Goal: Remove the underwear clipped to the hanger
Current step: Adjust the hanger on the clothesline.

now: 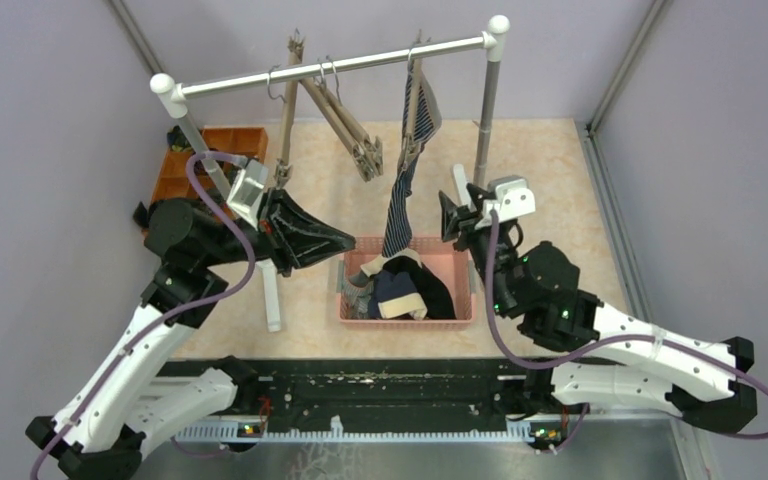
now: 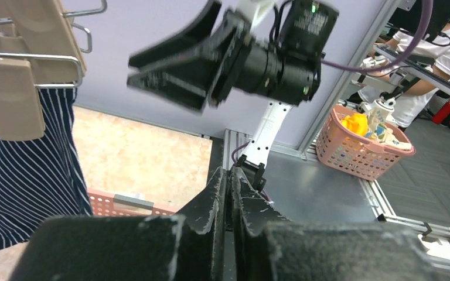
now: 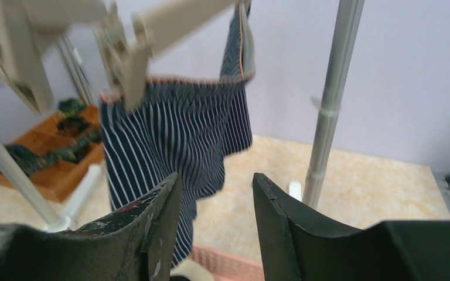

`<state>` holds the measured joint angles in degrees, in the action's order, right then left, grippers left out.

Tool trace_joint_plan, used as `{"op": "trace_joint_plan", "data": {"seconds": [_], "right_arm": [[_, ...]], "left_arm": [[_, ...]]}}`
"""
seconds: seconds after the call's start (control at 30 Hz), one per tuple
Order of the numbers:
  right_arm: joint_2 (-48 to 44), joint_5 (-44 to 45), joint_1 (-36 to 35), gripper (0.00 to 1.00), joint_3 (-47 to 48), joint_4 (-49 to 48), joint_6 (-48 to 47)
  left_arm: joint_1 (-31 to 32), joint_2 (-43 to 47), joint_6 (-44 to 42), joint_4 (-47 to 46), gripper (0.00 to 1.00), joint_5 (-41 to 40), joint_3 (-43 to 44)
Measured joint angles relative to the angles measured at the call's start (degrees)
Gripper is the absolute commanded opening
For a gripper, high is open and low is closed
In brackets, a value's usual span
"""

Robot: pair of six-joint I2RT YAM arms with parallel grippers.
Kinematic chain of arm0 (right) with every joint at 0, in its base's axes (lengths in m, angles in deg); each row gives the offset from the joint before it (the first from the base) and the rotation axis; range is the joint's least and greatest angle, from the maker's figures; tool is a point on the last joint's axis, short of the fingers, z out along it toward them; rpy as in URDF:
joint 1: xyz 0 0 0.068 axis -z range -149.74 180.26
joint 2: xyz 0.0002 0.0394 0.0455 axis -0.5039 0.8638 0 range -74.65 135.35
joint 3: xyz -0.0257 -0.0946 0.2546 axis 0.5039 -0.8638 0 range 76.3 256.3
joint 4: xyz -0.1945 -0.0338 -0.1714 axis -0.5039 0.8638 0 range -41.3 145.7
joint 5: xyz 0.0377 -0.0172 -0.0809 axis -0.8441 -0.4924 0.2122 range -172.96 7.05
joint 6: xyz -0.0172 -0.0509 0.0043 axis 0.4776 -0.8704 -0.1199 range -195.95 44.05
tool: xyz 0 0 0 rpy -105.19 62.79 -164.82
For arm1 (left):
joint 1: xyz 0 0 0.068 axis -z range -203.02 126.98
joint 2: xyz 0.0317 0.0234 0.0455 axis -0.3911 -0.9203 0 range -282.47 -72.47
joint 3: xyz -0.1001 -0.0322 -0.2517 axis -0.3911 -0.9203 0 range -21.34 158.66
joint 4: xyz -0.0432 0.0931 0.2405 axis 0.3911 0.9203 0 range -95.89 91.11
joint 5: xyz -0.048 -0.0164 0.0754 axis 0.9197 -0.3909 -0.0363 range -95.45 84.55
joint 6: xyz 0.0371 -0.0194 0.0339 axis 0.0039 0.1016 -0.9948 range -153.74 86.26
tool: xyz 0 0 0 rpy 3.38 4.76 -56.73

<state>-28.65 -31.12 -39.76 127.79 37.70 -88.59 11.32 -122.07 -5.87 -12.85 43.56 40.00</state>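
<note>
A navy underwear with white stripes (image 1: 412, 150) hangs from a wooden clip hanger (image 1: 416, 95) on the rail, its lower end reaching the pink basket (image 1: 410, 323). Other underwear (image 1: 407, 287) lies piled in that basket. My left gripper (image 1: 345, 240) is shut with nothing in it, just left of the basket; in the left wrist view the gripper (image 2: 231, 175) has its jaws pressed together, the striped underwear (image 2: 17, 175) to its left. My right gripper (image 1: 450, 215) stands open to the right of the striped underwear (image 3: 176, 134), apart from it, fingers (image 3: 164, 216) empty.
Three empty wooden hangers (image 1: 345, 125) hang on the rail (image 1: 340, 63) left of the striped pair. The rack's right post (image 3: 328, 105) rises close to my right gripper. An orange tray (image 1: 200, 160) with dark cloth bundles sits at the back left.
</note>
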Motion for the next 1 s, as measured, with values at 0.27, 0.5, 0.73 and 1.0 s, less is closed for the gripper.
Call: {"op": "trace_joint_plan", "data": {"seconds": [0.27,0.5,0.73,1.0], "right_arm": [[7.7,-4.5,0.0,0.41,16.9,-6.1,-9.4],[20.9,-9.5,0.0,0.02,34.9,-6.3,-14.4],[30.4,-11.7,1.4,0.00,38.0,-2.0,-14.0],[40.4,-13.0,3.9,0.00,48.0,3.5,-13.8]], "left_arm": [[0.0,5.6,-0.5,2.3,0.11,-0.6,-2.3],[0.0,10.5,-3.8,11.0,0.17,-4.7,-0.4],[0.1,15.5,-12.3,26.7,0.27,-28.7,7.0],[0.0,18.5,-17.3,35.3,0.35,-49.7,8.3]]}}
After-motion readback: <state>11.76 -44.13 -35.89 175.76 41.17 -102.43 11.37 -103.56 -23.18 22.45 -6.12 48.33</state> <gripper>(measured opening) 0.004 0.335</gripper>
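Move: The middle of the two empty hangers hanging together on the rod is about 7 cm ahead of the right hand, 14 cm to its left and 10 cm above. From that hand, the hanger with the striped underwear is some 8 cm ahead, 6 cm left and 8 cm up, and the leftmost hanger is about 7 cm ahead, 24 cm left and 10 cm up. From the left hand, the empty pair is roughly 15 cm straight ahead and 7 cm above. Right hand, closing, rises then sweeps 15 cm left towards the empty pair; left hand swings 15 cm leftwards. ##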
